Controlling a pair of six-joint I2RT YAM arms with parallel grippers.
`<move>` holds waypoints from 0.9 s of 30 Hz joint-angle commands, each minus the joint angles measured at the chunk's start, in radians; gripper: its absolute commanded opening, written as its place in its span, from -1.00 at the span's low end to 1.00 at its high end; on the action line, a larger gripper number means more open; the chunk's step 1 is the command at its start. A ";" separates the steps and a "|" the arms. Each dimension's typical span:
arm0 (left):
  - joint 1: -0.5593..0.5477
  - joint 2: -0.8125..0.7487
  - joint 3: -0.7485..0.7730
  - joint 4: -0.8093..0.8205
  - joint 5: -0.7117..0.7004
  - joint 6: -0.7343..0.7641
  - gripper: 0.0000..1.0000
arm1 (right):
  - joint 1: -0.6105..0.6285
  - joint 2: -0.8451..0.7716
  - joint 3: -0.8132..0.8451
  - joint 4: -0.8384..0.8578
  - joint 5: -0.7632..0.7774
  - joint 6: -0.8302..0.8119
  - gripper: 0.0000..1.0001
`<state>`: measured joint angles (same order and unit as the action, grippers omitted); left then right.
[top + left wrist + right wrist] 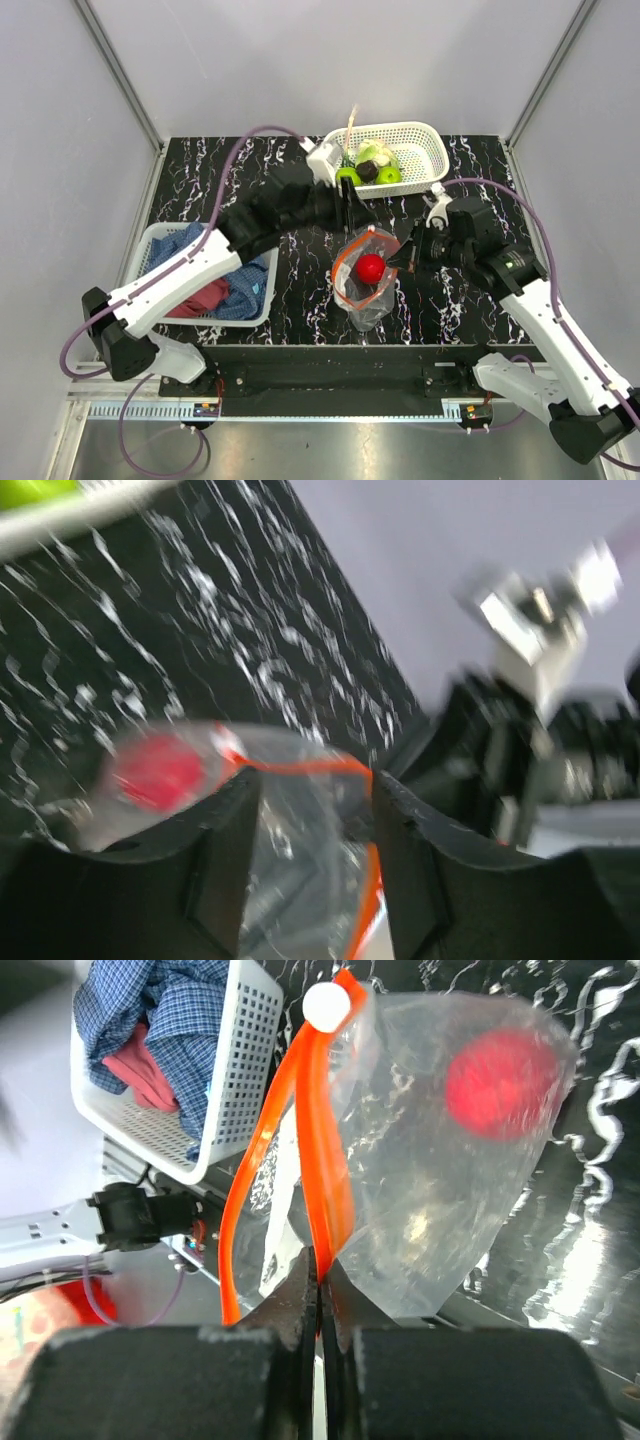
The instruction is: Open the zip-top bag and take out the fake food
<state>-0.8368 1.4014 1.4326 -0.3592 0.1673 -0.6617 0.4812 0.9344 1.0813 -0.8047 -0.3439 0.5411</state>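
Observation:
The zip-top bag (368,300) hangs from my right gripper above mid-table, with its orange-red mouth spread open, and a red piece of fake food (372,267) sits inside. My right gripper (408,255) is at the bag's right edge. The right wrist view shows that gripper (320,1280) shut on the orange zip strip (318,1160), with the red piece (500,1082) behind clear film. My left gripper (352,218) hangs over the far side of the mouth. In the left wrist view it (315,860) stands open, its fingers (225,860) straddling the bag's rim (300,765). The red piece (158,770) is to the left.
A white basket (425,140) at the back holds lime-green fruits (388,175), a dark ball (367,172) and other fake food. A second white basket (160,235) at the left holds blue and red cloths (215,290). Grey walls close in the table on three sides.

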 commanded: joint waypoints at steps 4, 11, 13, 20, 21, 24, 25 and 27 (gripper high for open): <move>-0.169 0.051 -0.012 -0.162 -0.107 -0.045 -0.34 | -0.004 0.032 -0.053 0.150 -0.101 0.121 -1.00; -0.217 0.117 0.019 -0.285 -0.227 -0.044 -0.60 | -0.004 0.008 -0.080 0.164 -0.101 0.206 -1.00; -0.223 0.122 0.003 -0.284 -0.268 -0.038 -0.63 | -0.004 0.001 -0.084 0.160 -0.099 0.218 -1.00; -0.225 0.229 -0.001 -0.238 -0.325 -0.007 -0.71 | -0.004 -0.014 -0.092 0.150 -0.093 0.264 -1.00; -0.225 0.243 -0.012 -0.192 -0.331 -0.006 -0.71 | -0.004 -0.013 -0.093 0.150 -0.092 0.267 -1.00; -0.223 0.266 -0.029 -0.143 -0.371 -0.009 -0.70 | -0.004 -0.002 -0.096 0.150 -0.098 0.283 -1.00; -0.222 0.283 -0.029 -0.130 -0.371 -0.004 -0.68 | -0.004 0.001 -0.096 0.151 -0.098 0.286 -1.00; -0.222 0.300 -0.028 -0.092 -0.377 0.000 -0.61 | -0.004 0.006 -0.100 0.148 -0.102 0.290 -1.00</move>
<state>-1.0569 1.6852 1.3991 -0.5762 -0.1471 -0.6815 0.4755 0.9340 0.9863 -0.6983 -0.4145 0.8024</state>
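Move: The red tomato sits inside the open bag, about 23 cm below my left hand, 5 cm ahead and 3 cm to its right. The orange-rimmed bag mouth is nearer, some 13 cm below my left hand, 2 cm back and 2 cm right; the white food basket stands about 34 cm ahead of it, 9 cm right and 27 cm lower. From my right hand the tomato lies about 9 cm ahead, 5 cm left and 14 cm down. I sink my left hand about 18 cm to the bag's open mouth, towards the tomato, swinging back some 6 cm at first and easing half of that forward again. On the way I tip its fingers about 30 degrees steeper and narrow them from half open to nearly shut. My right hand keeps its pinch on the orange rim, shifting about 2 cm left and tilting a little. ##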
